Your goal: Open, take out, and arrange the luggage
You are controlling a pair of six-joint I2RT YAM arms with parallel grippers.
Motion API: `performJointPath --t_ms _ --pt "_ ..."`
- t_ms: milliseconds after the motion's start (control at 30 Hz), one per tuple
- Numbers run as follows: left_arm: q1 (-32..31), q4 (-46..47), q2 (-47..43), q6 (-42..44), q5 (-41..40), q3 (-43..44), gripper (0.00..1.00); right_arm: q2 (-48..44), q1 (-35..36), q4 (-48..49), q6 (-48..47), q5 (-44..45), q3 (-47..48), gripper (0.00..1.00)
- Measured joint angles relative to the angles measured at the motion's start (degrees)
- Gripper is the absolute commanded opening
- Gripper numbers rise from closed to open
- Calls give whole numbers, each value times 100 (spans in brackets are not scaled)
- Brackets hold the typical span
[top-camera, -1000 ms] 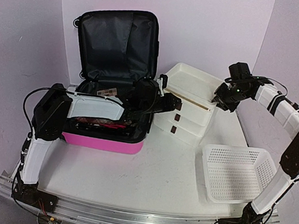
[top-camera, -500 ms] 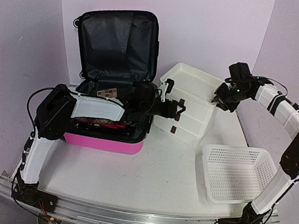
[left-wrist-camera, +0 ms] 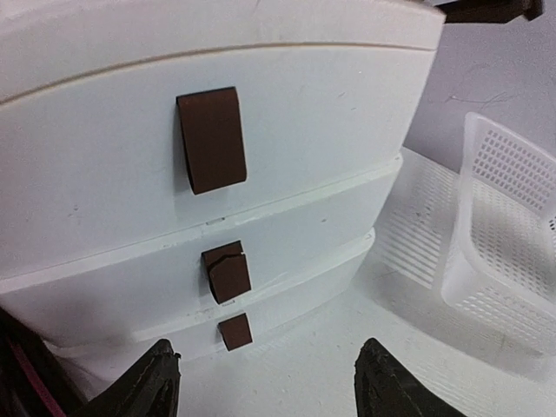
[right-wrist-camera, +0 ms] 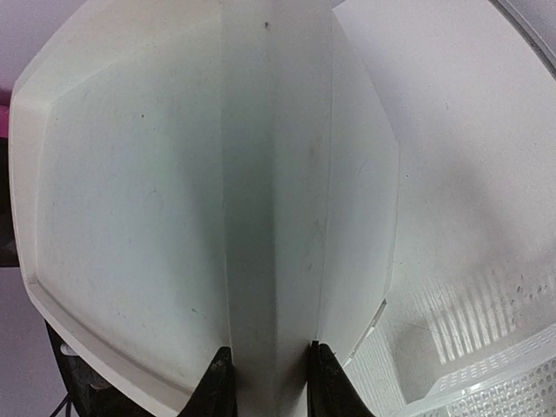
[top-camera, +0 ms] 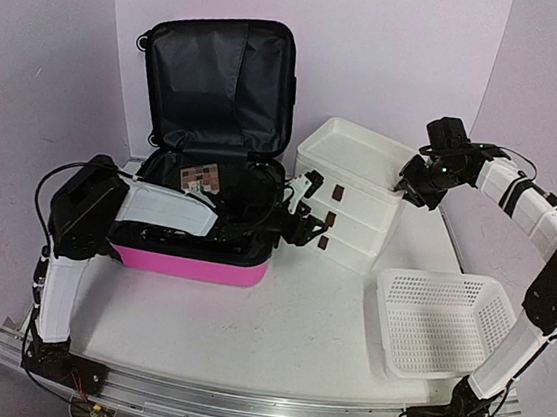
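Note:
The luggage (top-camera: 192, 264), a hot-pink hard-shell suitcase, lies open at the left, its black-lined lid (top-camera: 218, 76) standing upright. My left arm reaches across its open half. My left gripper (top-camera: 309, 220) (left-wrist-camera: 268, 347) stands open and empty just off the suitcase's right edge, facing the front of the white drawer stack (top-camera: 346, 191). The stack's brown handles (left-wrist-camera: 211, 139) are all free. My right gripper (top-camera: 409, 186) (right-wrist-camera: 269, 349) is shut on the right wall of the stack's top tray (right-wrist-camera: 130, 200).
A white mesh basket (top-camera: 442, 318) (left-wrist-camera: 512, 217) stands at the right front, near the right arm's base. The drawer stack sits right beside the suitcase. Pale walls close in behind and on both sides.
My left gripper has opened, let go of the top drawer's handle and drawn back left toward the suitcase. The right gripper has kept its hold.

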Motion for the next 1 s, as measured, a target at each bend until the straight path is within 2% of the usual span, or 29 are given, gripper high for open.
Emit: performJointPath --t_ms 200,733,933,1000 --pt "-92 -61 1051 28 -588 946 64 -22 2 42 63 11 -39 0" --pt "-216 -116 2090 31 -1799 2317 46 -22 39 63 487 116 -44 0" --pt "-313 -166 2391 48 -2197 2647 33 -22 55 68 673 179 -46 0" --pt "-334 -219 2457 55 -2308 2791 25 -22 57 68 719 188 -46 0"
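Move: The middle drawer's brown handle lies about 9 cm ahead of the left hand, 7 cm to its right and 6 cm lower. The top handle is straight above that one by some 6 cm, the bottom handle as far below it; the open luggage's lower half is centred 24 cm to the left hand's left, about 3 cm ahead. From the right hand, already pinching the drawer box's right rim, the middle handle is about 13 cm left, 1 cm ahead, 11 cm down. The middle drawer's handle is what the left hand closes in on: it goes forward some 8 cm, with about 5 cm each to the right and down, most of the drop coming early. Its wrist swings counter-clockwise nearly 20 degrees while the fingers narrow to about half their opening, ending around the handle's two sides, contact not clear. The right hand stays in place, keeps its pinch on the rim, and turns slightly clockwise. ##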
